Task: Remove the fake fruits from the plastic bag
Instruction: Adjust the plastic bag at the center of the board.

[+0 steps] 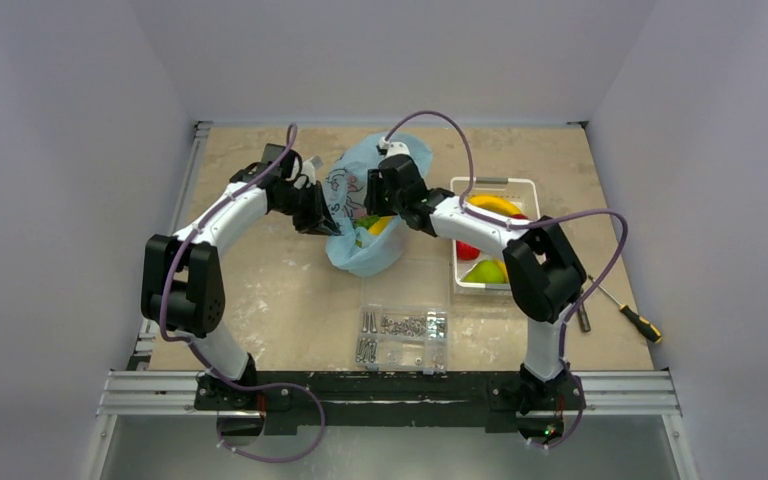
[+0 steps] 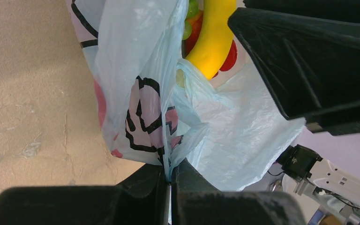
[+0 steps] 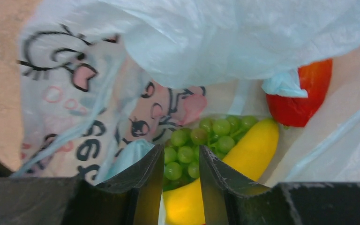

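Observation:
The light-blue plastic bag (image 1: 365, 250) with its dark cartoon print lies mid-table between both arms. My left gripper (image 2: 171, 176) is shut on a fold of the bag's edge (image 2: 136, 70), holding the mouth up. My right gripper (image 3: 181, 157) reaches inside the bag, and its slightly open fingers are still above the green grape bunch (image 3: 222, 127). A yellow banana (image 3: 253, 145) lies under and beside the grapes. A red fruit (image 3: 304, 101) sits further in, partly under a bag fold. From the left wrist, the banana (image 2: 213, 37) shows through the bag's mouth.
A white slotted basket (image 1: 494, 182) right of the bag holds a yellow fruit (image 1: 493, 204), a red one (image 1: 467, 250) and a green one (image 1: 487, 271). A clear compartment box (image 1: 400, 335) with screws sits near the front. A screwdriver (image 1: 632, 317) lies at the right.

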Action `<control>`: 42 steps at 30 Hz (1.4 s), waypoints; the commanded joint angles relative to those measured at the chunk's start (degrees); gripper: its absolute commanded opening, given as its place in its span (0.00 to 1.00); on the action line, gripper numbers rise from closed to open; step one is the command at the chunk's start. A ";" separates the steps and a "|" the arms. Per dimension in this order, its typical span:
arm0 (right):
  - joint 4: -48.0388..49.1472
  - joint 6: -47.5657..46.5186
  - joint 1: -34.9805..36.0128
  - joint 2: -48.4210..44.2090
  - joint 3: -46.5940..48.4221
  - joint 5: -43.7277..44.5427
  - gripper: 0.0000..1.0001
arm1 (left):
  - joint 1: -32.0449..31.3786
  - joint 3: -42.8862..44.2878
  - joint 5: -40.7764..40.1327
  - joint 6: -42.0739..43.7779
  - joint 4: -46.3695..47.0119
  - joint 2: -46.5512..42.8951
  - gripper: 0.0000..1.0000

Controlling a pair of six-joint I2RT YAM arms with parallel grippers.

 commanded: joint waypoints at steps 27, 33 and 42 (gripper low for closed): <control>5.32 -0.38 -2.13 10.76 2.14 8.28 0.83 | -0.65 6.06 -10.07 1.11 -3.46 4.48 0.00; 4.33 -3.06 -2.15 14.88 13.35 3.65 0.75 | -0.82 6.60 -10.14 1.86 -3.39 2.21 0.00; -4.06 -1.87 -1.57 8.24 14.02 1.29 0.80 | -1.77 5.21 -10.27 1.51 -2.10 0.32 0.00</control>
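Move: My empty right hand hovers over the mouth of the plastic bag, whose middle lies almost straight below, about 8 cm down. The grapes sit some 10 cm under this hand, 1 cm ahead and 1 cm left; the yellow banana is level with it, 2 cm to the right, and the red pepper some 8 cm ahead and 5 cm right, both as low. From my left hand, already pinching the near-left rim, the bag's middle is about 8 cm ahead, 9 cm right and 5 cm lower. I dip my right hand nearly 9 cm into the bag's mouth, drifting about 5 cm right as the fingers spread wide, then sweep forward and back left inside it towards the far wall, pushing the film, and climb some 6 cm. My left hand keeps its pinch on the rim and eases a couple of centimetres forward and left, sinking a little and tilting about 10 degrees. ##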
